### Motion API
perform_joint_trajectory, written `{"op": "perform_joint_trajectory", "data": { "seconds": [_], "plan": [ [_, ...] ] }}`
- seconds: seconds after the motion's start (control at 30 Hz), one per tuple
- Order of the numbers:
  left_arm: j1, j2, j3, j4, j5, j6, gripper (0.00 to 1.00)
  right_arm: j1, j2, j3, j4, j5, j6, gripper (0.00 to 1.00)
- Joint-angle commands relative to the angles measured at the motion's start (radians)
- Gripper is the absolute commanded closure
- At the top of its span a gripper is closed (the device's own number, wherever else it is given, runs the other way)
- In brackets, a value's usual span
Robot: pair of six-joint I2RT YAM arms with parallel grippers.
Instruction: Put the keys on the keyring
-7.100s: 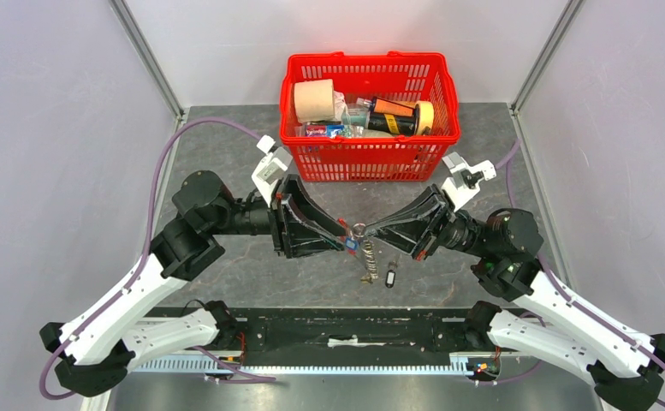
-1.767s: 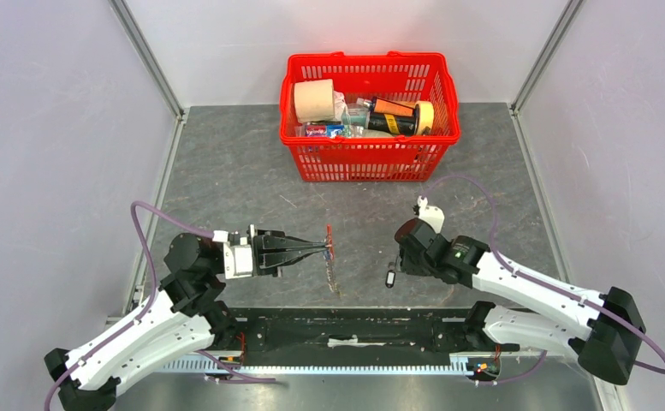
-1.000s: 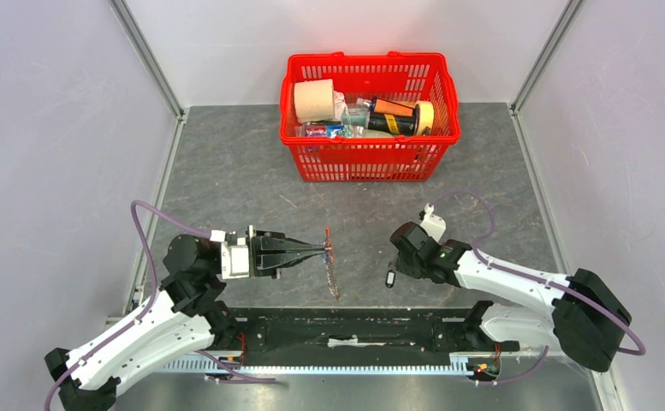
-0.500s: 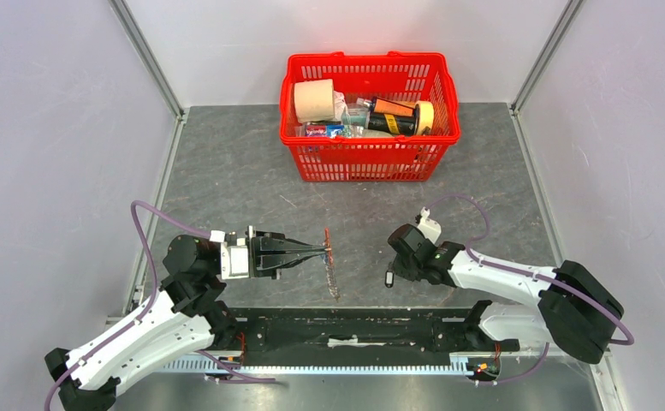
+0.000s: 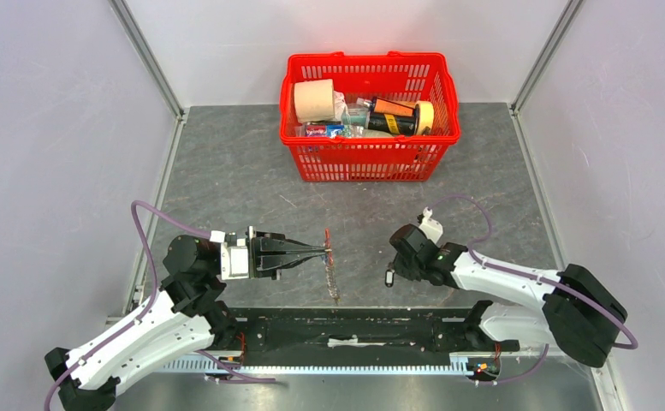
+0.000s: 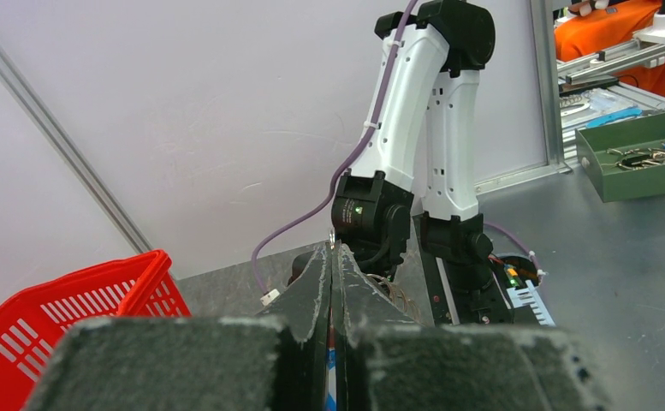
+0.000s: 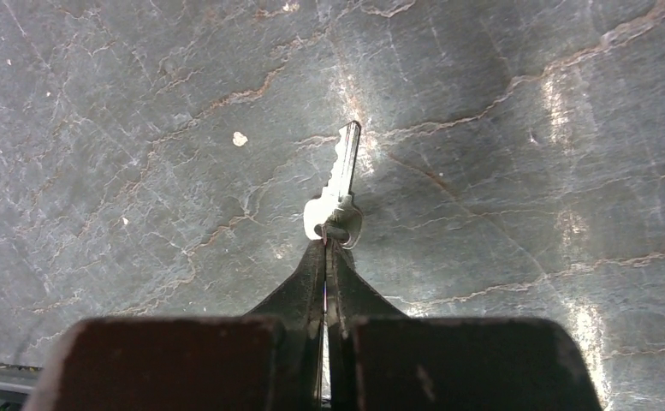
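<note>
My left gripper (image 5: 323,249) is shut on the keyring (image 5: 333,272) and holds it above the table. The red strap stands at the fingertips and the silvery coiled cord hangs toward the near edge. In the left wrist view the gripper (image 6: 332,248) is closed, with a bit of red and blue showing deep between the jaws. My right gripper (image 5: 391,266) points down at the table and is shut on the head of a slim silver key (image 5: 389,277). In the right wrist view the gripper (image 7: 326,242) pinches the key (image 7: 344,171), whose blade points away over the stone surface.
A red basket (image 5: 368,159) with a tape roll, bottles and other items stands at the back middle, and also shows in the left wrist view (image 6: 72,291). The black rail (image 5: 346,330) between the arm bases runs along the near edge. Grey walls close in both sides.
Both grippers have pulled back from the middle near the basket. The left one keeps the keyring. The right arm came down over the key on the table and barely moves in the last half second.
</note>
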State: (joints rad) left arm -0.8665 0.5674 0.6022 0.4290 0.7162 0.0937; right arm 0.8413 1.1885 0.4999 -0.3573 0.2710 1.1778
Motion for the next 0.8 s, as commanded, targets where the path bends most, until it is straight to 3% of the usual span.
{"op": "perform_joint_trajectory", "data": {
  "seconds": [0.0, 0.13, 0.3, 0.47, 0.77],
  "plan": [
    [-0.005, -0.002, 0.004, 0.067, 0.009, -0.031, 0.98, -0.002, -0.040, 0.000, -0.020, 0.054, 0.002, 1.00],
    [-0.005, -0.002, 0.006, 0.067, 0.012, -0.036, 0.98, -0.002, -0.107, 0.027, -0.060, 0.066, -0.062, 1.00],
    [-0.008, -0.003, 0.010, 0.067, 0.018, -0.045, 0.98, -0.002, -0.253, 0.108, -0.095, 0.020, -0.276, 1.00],
    [-0.012, -0.004, 0.009, 0.080, 0.031, -0.058, 0.98, -0.001, -0.367, 0.273, -0.125, -0.124, -0.577, 1.00],
    [-0.016, 0.000, 0.014, 0.095, 0.047, -0.085, 0.98, 0.001, -0.341, 0.551, -0.194, -0.459, -0.967, 1.00]
  ]
}}
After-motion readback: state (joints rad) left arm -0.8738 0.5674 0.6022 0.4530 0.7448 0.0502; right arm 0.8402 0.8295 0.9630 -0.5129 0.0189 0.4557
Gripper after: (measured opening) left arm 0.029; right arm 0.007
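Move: My right fingers are already shut on the keys' near end, close above the table; the blades point forward, their middle about 2 cm ahead, and the black tag lies some 3 cm back and 1 cm left. The keyring they go to is roughly 11 cm back, 15 cm left and 33 cm up, hanging about 4 cm under my left fingertips. The red basket is some 35 cm ahead of my right hand, 4 cm left and 5 cm above. I lift the keys off the table with my right hand, slowly at first and then fast, going about 25 cm up and drifting some 4 cm left towards the height of the keyring. On the way I tip the fingers up from steeply downward towards level and swing them nearly 40 degrees counter-clockwise, keeping them shut. My left hand keeps its hold on the keyring, almost still. ##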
